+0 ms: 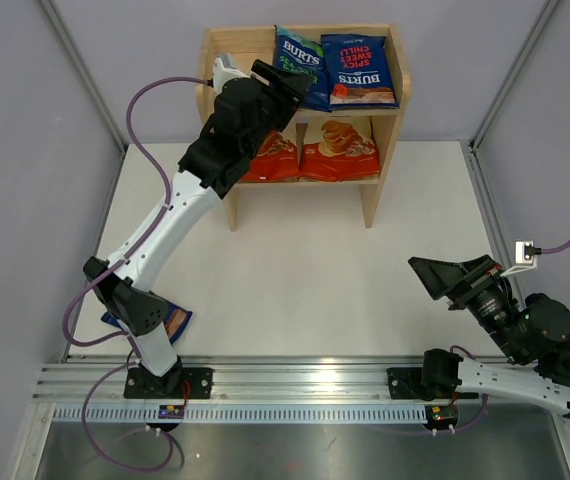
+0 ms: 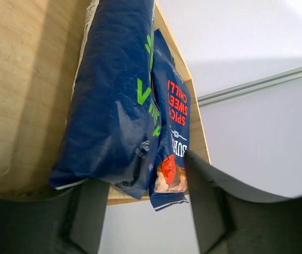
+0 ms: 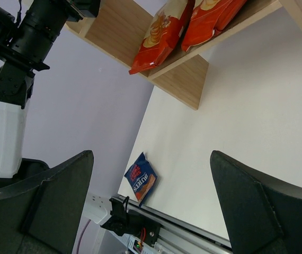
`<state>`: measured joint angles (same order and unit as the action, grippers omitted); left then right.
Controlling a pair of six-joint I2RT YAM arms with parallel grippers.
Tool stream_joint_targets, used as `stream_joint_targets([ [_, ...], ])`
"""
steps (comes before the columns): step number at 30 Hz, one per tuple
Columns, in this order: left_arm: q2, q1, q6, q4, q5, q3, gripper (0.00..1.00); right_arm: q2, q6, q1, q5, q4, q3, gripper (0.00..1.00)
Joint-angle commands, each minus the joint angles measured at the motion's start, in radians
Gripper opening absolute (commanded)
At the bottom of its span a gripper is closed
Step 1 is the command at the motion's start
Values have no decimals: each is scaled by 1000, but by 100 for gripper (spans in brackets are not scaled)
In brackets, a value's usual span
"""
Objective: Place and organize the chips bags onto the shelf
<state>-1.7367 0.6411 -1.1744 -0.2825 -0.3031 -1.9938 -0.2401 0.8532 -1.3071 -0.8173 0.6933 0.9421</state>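
The wooden shelf (image 1: 233,205) holds two dark blue Burts chips bags on its top tier, a green-lettered one (image 1: 300,62) and a red chilli one (image 1: 361,70). Two red-orange cassava bags (image 1: 340,150) lie on the lower tier. My left gripper (image 1: 290,88) is at the top tier's left, beside the green-lettered bag. In the left wrist view that bag (image 2: 114,106) and the red one (image 2: 173,121) lie just beyond the open left gripper (image 2: 145,211), which grips nothing. A third Burts bag (image 1: 172,322) lies on the table by the left arm's base. My right gripper (image 1: 433,280) hovers open and empty.
In the right wrist view the open right gripper (image 3: 151,211) faces the loose Burts bag (image 3: 142,177) near the table's front left edge. A metal rail (image 1: 295,385) runs along the near edge. Grey walls with frame posts (image 1: 85,70) enclose the white table (image 1: 305,280).
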Motion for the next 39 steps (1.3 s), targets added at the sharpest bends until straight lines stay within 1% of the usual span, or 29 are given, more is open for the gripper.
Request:
stream_joint_targets([
  [1, -36, -4, 91, -188, -42, -103, 64, 1, 14, -3, -6, -14, -8, 99],
  [2, -46, -4, 97, -207, -42, -118, 69, 1, 15, -3, -8, -15, -9, 100],
  [5, -43, -3, 117, -244, -48, -122, 76, 7, 15, -3, -8, -15, -9, 99],
  [11, -35, -3, 154, -342, -74, -148, 79, 9, 15, -3, -3, -6, -3, 99],
  [13, -29, -3, 168, -372, -85, -154, 81, 5, 14, -3, -3, -3, -3, 99],
  [15, -23, -4, 180, -389, -91, -161, 83, 2, 14, -4, -2, -8, -3, 99],
  [19, 2, -4, 202, -405, -100, -142, 90, -1, 12, -3, 4, -12, -5, 100],
  [24, 38, -6, 214, -426, -129, -119, 94, -8, 4, -1, 13, -18, 0, 99],
  [29, 113, -14, 225, -428, -168, -54, 99, -24, -11, -3, 9, 0, 18, 100],
  [31, 143, -15, 229, -425, -174, -30, 99, -25, -22, -3, 4, -3, 20, 99],
  [34, 213, -17, 242, -403, -177, 48, 99, -27, -62, -3, -3, -9, 23, 99],
  [35, 264, -17, 245, -394, -176, 73, 99, -34, -87, -3, -5, -9, 24, 99],
  [36, 287, -14, 252, -385, -174, 126, 99, -41, -107, -3, -2, -14, 24, 99],
  [38, 345, -8, 282, -374, -195, 174, 99, -66, -175, -4, 23, -40, 18, 100],
  [39, 405, -3, 295, -373, -202, 203, 99, -76, -196, -3, 44, -55, 15, 99],
])
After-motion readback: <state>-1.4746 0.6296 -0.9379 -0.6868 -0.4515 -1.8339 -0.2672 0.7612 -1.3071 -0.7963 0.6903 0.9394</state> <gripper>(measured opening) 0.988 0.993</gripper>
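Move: The chilli bag still lying on the table, which I go for next, is about 29 cm back from my left hand, 35 cm to its left and 46 cm below it. The green-lettered bag I have just shelved has its middle some 6 cm ahead, level sideways and in height, with the other blue bag about 11 cm to the right of it. From my right hand the table bag lies about 2 cm ahead, 55 cm left and 35 cm down. I ease my left hand slowly left off the green-lettered bag's front end, its fingers going on from half open to fully wide. Then I speed up, drawing left, back and down, away from the top shelf and towards the table bag: about 9 cm left, 7 back and 6 down in all. My wrist rolls some 25 degrees, left side rising, and the fingers tip down a little. ##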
